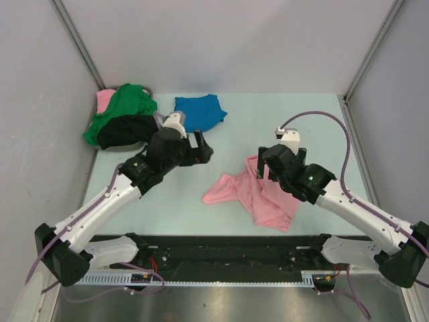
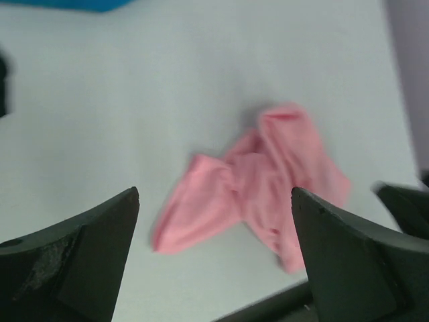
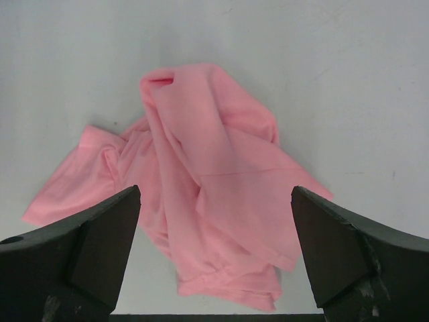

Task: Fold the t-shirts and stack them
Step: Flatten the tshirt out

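A crumpled pink t-shirt [image 1: 258,194] lies on the pale table, right of centre. My right gripper [image 1: 263,166] hovers over its upper edge, open; in the right wrist view the shirt [image 3: 208,181] spreads below the open gripper [image 3: 216,191], nothing pinched. My left gripper [image 1: 204,149] is open left of centre, apart from the shirt, and the left wrist view shows the pink t-shirt [image 2: 261,174] beyond its spread gripper [image 2: 214,194]. A folded blue t-shirt [image 1: 199,111] lies flat at the back. Green [image 1: 124,107] and black [image 1: 124,131] t-shirts are heaped at the back left.
A bit of pink cloth [image 1: 104,99] shows behind the green shirt in the heap. Grey walls close the table on the left, right and back. A black rail [image 1: 228,248] runs along the near edge between the arm bases.
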Action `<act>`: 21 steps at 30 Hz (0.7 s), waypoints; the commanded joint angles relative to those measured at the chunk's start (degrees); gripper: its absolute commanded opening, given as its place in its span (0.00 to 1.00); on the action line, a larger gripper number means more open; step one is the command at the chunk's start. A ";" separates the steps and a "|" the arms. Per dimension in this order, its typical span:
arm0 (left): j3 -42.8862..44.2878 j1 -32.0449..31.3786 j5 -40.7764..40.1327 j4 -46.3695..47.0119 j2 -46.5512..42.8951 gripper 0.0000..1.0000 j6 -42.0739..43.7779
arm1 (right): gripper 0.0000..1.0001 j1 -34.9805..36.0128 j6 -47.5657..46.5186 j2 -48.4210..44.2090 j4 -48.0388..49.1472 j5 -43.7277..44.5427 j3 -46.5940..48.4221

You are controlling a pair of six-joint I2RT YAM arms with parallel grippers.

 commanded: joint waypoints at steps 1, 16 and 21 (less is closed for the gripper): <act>-2.45 8.87 -12.48 -17.14 0.79 1.00 -2.17 | 1.00 2.41 0.51 0.85 2.92 -0.26 1.43; -3.69 23.39 -22.44 -6.37 20.18 1.00 -3.32 | 1.00 4.08 0.86 -0.29 6.00 -1.40 -3.58; -2.81 24.88 -22.35 -0.74 27.15 1.00 -1.39 | 1.00 4.17 0.25 -1.61 5.57 -0.97 -4.55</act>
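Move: From the left hand, the black t-shirt's loose tail, mostly hidden under the left arm, lies about 32 cm left, 10 cm ahead and some 26 cm below. The rest of the black t-shirt, on the basket, is roughly 38 cm left and 30 cm ahead, and the blue folded shirt 45 cm ahead and 6 cm left. The crumpled pink t-shirt is almost beneath the right hand, about 2 cm ahead, 3 cm left and 21 cm down. The left hand swings about 20 cm left, quickly at first, while sinking some 18 cm and edging 7 cm forward, away from the pink t-shirt and towards the black tail on the table, its wrist swivelling counter-clockwise and tipping further down with the fingers still wide open. The right hand, also open, drifts a few centimetres left and then down over the pink t-shirt, without touching it. ##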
